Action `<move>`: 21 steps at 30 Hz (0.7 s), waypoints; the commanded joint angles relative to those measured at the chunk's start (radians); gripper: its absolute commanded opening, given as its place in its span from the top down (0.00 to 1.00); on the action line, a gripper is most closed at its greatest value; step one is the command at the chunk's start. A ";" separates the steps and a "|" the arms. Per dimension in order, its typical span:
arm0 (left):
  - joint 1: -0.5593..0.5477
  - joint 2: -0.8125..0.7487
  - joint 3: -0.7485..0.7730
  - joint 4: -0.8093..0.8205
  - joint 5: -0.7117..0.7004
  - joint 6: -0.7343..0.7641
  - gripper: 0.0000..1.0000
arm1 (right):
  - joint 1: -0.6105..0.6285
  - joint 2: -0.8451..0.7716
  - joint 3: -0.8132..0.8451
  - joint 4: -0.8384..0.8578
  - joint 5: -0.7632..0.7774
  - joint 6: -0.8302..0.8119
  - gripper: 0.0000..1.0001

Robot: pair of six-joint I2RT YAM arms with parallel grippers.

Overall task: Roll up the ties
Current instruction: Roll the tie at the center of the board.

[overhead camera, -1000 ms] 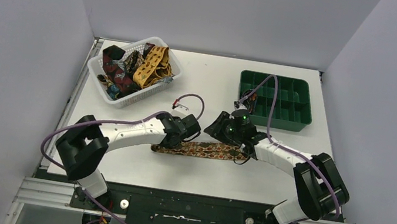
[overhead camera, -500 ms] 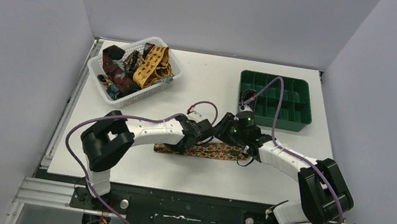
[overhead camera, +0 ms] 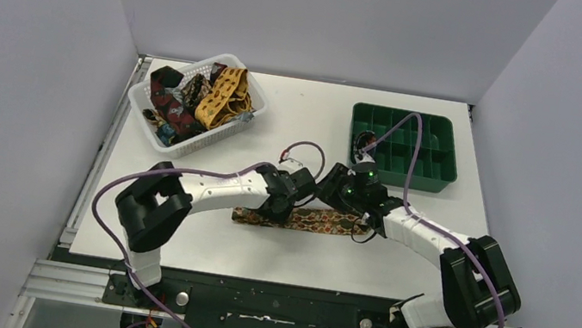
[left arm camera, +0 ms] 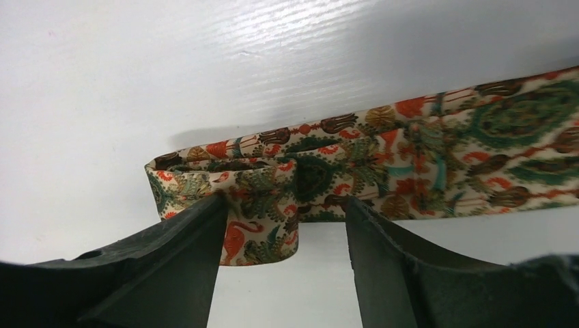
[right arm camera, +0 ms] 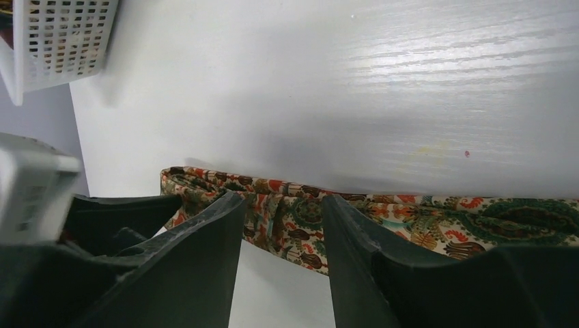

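One multicolour patterned tie (overhead camera: 322,221) lies flat across the near middle of the table, part of it under the two arms. Its end is folded over into a short flap (left arm camera: 263,205). My left gripper (left arm camera: 283,208) (overhead camera: 305,194) is open, its tips straddling that flap, which rests against the left finger (left arm camera: 198,232). My right gripper (right arm camera: 281,205) (overhead camera: 329,189) stands close beside it, jaws apart, tips down at the same tie (right arm camera: 437,219), not squeezing it. More ties (overhead camera: 192,101) fill the white basket (overhead camera: 137,97).
The white basket stands at the back left, and its mesh wall (right arm camera: 61,34) shows in the right wrist view. A green compartment tray (overhead camera: 415,183) sits at the back right. Purple cables loop above both wrists. The left wrist's housing (right arm camera: 31,184) is close beside the right fingers.
My left gripper has opened and let go of the folded end. Both grippers have shifted a little to the right along the tie, and the right jaws have widened slightly.
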 commanded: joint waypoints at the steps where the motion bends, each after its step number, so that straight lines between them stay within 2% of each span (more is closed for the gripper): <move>1: 0.014 -0.180 0.002 0.082 0.016 -0.046 0.37 | -0.008 -0.058 -0.002 0.112 -0.053 -0.056 0.52; 6: 0.073 -0.408 -0.155 0.174 0.050 -0.077 0.29 | -0.006 -0.085 -0.050 0.344 -0.128 -0.202 0.39; 8: 0.138 -0.504 -0.252 0.240 0.107 -0.091 0.27 | 0.000 -0.073 -0.068 0.457 -0.201 -0.296 0.24; 10: 0.213 -0.596 -0.357 0.311 0.183 -0.113 0.26 | 0.015 -0.043 -0.049 0.500 -0.314 -0.413 0.17; 16: 0.390 -0.833 -0.652 0.455 0.356 -0.192 0.20 | 0.142 0.111 0.104 0.360 -0.386 -0.784 0.14; 19: 0.485 -0.906 -0.738 0.479 0.445 -0.214 0.19 | 0.223 0.184 0.167 0.320 -0.419 -0.977 0.14; 21: 0.534 -0.945 -0.775 0.482 0.476 -0.222 0.19 | 0.253 0.236 0.202 0.325 -0.486 -1.045 0.14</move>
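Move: The tie's folded left end lies about 4 cm to the left of the left hand, level with it and roughly 2 cm lower; its flat unrolled strip is centred some 12 cm to that hand's right. From the right hand, the same folded end is about 15 cm left, 5 cm back and 6 cm down. The strip's middle is 5 cm back and 2 cm right of the right hand; the green tray is about 18 cm ahead and 22 cm right. Clear of the tie's freshly folded end, the left hand rises about 9 cm, swings left over the fold and sinks beyond its left edge, opening wider and tilting so its fingers point right. Towards the same fold the right hand sweeps some 10 cm left above the strip, arching up, drawing slightly back, opening wide and turning counter-clockwise with an upward tilt. ##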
